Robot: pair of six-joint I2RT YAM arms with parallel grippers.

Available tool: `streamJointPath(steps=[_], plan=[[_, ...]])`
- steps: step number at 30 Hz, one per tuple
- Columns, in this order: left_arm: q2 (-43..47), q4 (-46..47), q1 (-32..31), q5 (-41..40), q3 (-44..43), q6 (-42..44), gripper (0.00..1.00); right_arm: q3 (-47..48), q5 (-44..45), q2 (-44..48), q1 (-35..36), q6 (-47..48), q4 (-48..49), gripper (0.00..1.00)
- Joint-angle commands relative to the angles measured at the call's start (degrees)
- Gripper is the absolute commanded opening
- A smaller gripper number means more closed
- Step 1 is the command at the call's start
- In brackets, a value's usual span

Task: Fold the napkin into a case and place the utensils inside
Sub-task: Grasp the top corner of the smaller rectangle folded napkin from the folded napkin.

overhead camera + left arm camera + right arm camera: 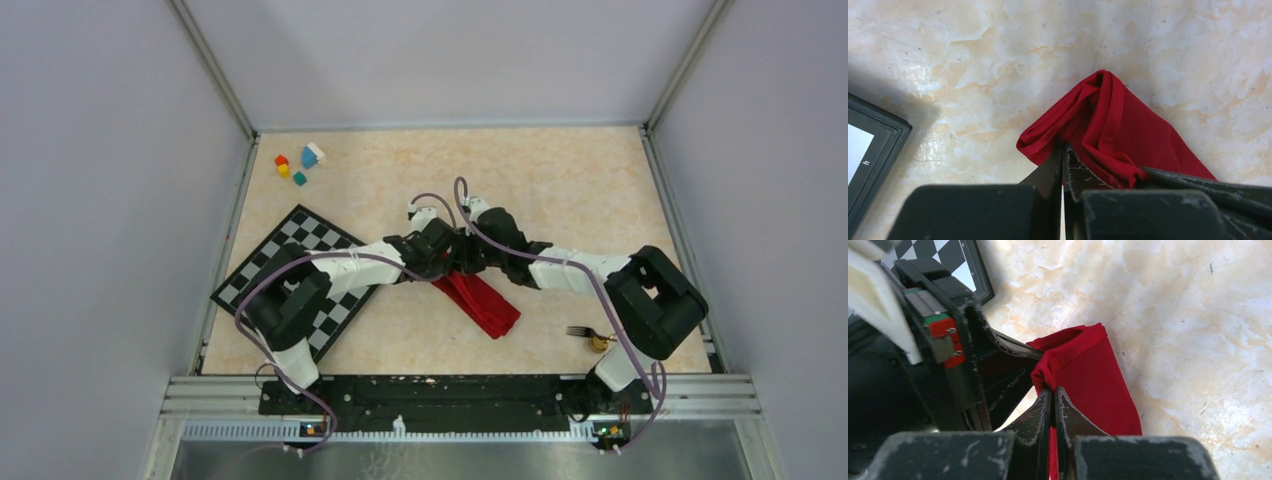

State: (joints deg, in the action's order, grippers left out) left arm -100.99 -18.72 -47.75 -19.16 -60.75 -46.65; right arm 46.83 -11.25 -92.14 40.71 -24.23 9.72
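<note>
The red napkin (pixel 487 302) lies folded into a narrow oblong strip, slanting from the table's middle toward the front right. Both grippers meet at its far upper end. My left gripper (pixel 1063 148) is shut, its tips pinching the near hem of the folded red cloth (pixel 1120 125). My right gripper (pixel 1053 391) is shut on a bunched fold of the napkin (pixel 1095 377), with red cloth showing between its fingers. The dark fork (pixel 579 331) and the gold-bowled spoon (pixel 601 344) lie at the front right, beside the right arm's base, apart from the napkin.
A black-and-white checkered mat (pixel 262 262) lies at the left under the left arm; its dark frame (pixel 875 137) shows beside the left gripper. Small coloured blocks (pixel 298 163) sit at the far left corner. Grey walls close in the table on three sides.
</note>
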Motion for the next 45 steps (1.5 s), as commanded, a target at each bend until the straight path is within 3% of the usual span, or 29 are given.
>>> streamJointPath(steps=[1, 16, 24, 32, 39, 43, 45], plan=[[5.7, 8.5, -0.7, -0.2, 4.1, 3.4, 0.00, -0.5, -0.7, 2.6, 1.2, 1.5, 1.2, 0.00], [13.6, 21.4, -0.6, 2.0, 14.5, 6.4, 0.00, 1.3, -2.4, -4.0, 3.3, 3.1, -2.6, 0.00], [14.7, 24.6, -0.7, 4.3, 16.6, 7.2, 0.00, 3.7, 2.4, -7.4, 3.3, -1.4, -2.4, 0.00], [13.0, 23.4, -0.5, 4.8, 15.7, 7.0, 0.00, 6.1, -8.4, -14.5, 2.8, -19.2, 14.9, 0.00], [12.9, 23.5, -0.5, 5.3, 16.8, 6.6, 0.00, -2.4, -15.7, -18.0, -2.0, -30.5, 39.1, 0.00], [12.3, 22.5, -0.4, 5.2, 16.4, 6.3, 0.00, -4.4, -16.3, -18.3, -2.5, -36.9, 47.7, 0.02], [12.6, 21.7, -0.4, 4.3, 16.5, 6.4, 0.00, -4.8, -15.8, -16.9, -2.4, -36.4, 47.0, 0.04]])
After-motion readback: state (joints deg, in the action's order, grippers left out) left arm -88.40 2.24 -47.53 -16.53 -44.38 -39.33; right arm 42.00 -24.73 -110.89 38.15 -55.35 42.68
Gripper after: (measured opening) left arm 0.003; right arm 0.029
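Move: The left fingers already pinch cloth at the folded napkin's top end; the middle of that end lies about 2 cm ahead and 1 cm below them. The right hand, its fingers also shut on the cloth, has the same top end some 3 cm ahead, 3 cm left and 5 cm below. The napkin body lies roughly 6 cm back and 5 cm right of the left hand, 2 cm down; the checkerboard's middle is about 29 cm left of the left hand, 3 cm back. Keeping its pinch on the napkin, the right hand draws back some 3 cm and sinks nearly 5 cm, then carries the cloth forward again and about 4 cm left to the left fingertips, turning some 30 degrees so that its fingers lie flatter and point more to the left. The left hand, still shut on the top end, rises about 3 cm and tilts its fingers slightly upward. ##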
